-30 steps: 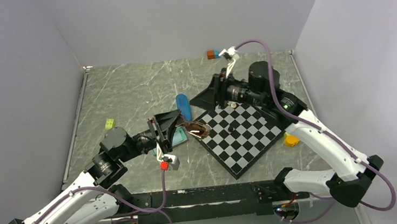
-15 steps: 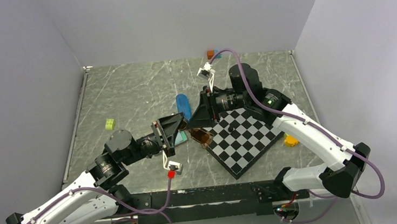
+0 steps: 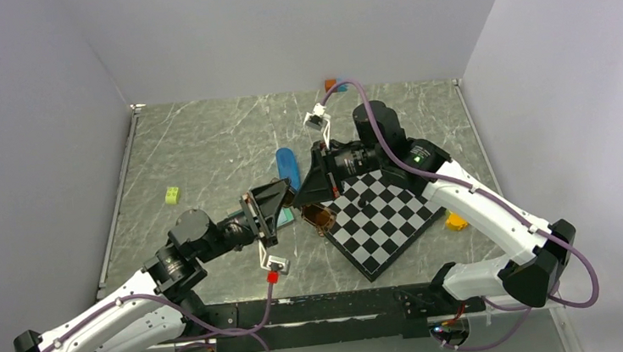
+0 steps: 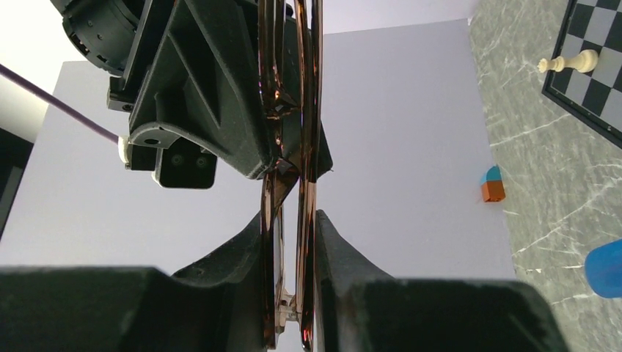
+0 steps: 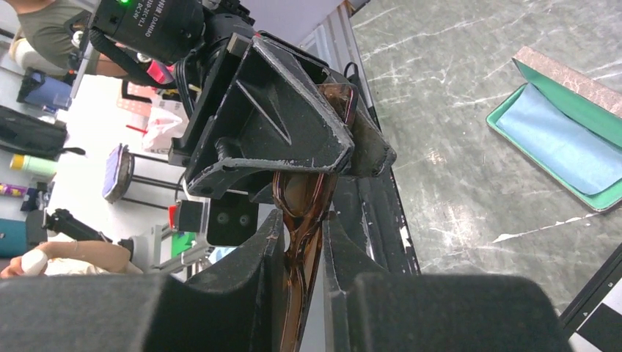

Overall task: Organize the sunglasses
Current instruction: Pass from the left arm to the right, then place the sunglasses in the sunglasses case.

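Note:
The brown-framed sunglasses (image 3: 317,217) hang in the air over the left corner of the chessboard, between my two grippers. My left gripper (image 3: 291,202) comes in from the left and is shut on them; in the left wrist view the thin brown frame (image 4: 308,110) runs up between its fingers (image 4: 291,227). My right gripper (image 3: 306,197) reaches in from the right, facing the left one. In the right wrist view its fingers press both sides of the brown lens and frame (image 5: 299,192), with the left gripper's black body (image 5: 279,125) just beyond.
A checkered chessboard (image 3: 388,212) lies right of centre with a white piece (image 4: 565,63) on it. An open green tray with a light-blue cloth (image 5: 565,139) sits under the grippers. A blue capsule case (image 3: 288,166), a yellow-green brick (image 3: 173,195), a yellow object (image 3: 457,219) and an orange-blue block (image 3: 330,84) lie around.
The right arm swung left to the sunglasses and its jaws closed onto them. The left arm kept its grip and shifted slightly forward and right.

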`<state>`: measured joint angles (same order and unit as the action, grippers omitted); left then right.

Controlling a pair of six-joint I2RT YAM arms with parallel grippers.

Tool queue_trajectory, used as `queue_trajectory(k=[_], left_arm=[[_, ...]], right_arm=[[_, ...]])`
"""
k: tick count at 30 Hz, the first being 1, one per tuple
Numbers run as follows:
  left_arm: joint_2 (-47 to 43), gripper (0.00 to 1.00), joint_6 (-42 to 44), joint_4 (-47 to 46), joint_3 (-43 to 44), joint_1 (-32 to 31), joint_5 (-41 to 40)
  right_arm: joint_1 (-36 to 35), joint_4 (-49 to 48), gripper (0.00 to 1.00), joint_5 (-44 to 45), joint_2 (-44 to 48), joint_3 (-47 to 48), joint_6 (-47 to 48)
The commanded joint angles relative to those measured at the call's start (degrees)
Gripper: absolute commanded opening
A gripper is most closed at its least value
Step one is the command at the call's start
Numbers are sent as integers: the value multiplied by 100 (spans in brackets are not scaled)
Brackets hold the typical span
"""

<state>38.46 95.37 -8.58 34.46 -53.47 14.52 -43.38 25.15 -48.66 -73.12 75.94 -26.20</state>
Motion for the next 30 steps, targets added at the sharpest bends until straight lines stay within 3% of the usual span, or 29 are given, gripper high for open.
queue_trajectory(k=[1,2,3,9,14,15,17,19,21,24,25,27,30], left_arm=[[-45,39,47,-1019,-117,-49,-31],[-41,91,-29,-1095,-149,-47,-10],[-40,98,-180,-1192,-170,-53,17],[-413,99,-1833,-1350,-331,-67,750],[-1109,99,-3760,-1273,-800,-75,1045],[-1282,99,-4477,-1349,-932,-76,1016],[-1630,99,-6242,-2181,-1371,-68,300],[-1925,99,-8470,-2890,-1695,-68,-1496],[-2226,99,-10539,-1989,-1616,-67,-3471],[-2402,99,-12852,1243,-880,-58,-5355],[-2393,99,-13351,2664,-475,-62,-5541],[-2387,99,-14279,4385,54,-59,-5930],[-2491,99,-15390,5866,361,-58,-6285]], right_arm=[[-39,-271,0,-159,161,62,66],[-39,-326,0,-135,181,41,66],[-39,-382,0,-83,215,21,70],[-32,-578,0,454,435,-58,258],[-19,-609,0,1102,692,-109,757],[5,-627,0,1273,737,-121,900],[32,-650,0,1507,789,-132,1272],[52,-592,0,1756,771,-93,1813],[57,-604,0,1888,729,-96,2485],[55,-534,0,1674,555,-154,4055],[52,-483,0,1541,461,-220,4811],[17,-501,0,1368,212,-327,5816],[-179,-339,0,1494,-472,-142,6792]])
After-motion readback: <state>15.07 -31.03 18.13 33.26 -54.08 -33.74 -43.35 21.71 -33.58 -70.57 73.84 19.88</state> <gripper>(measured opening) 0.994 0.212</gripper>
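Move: Both hands already grip the folded sunglasses: their middle is at the right fingertips, about 4 cm back and 1 cm right of the left hand, at its height. From the right hand, some 32 cm down on the table, the open green case lies 11 cm ahead and 9 cm left, the blue case 23 cm ahead and 2 cm left, the chessboard's middle 10 cm ahead and 18 cm right. Left hand lets go of the sunglasses, retreating about 13 cm left, while right carries them 7 cm forward. ##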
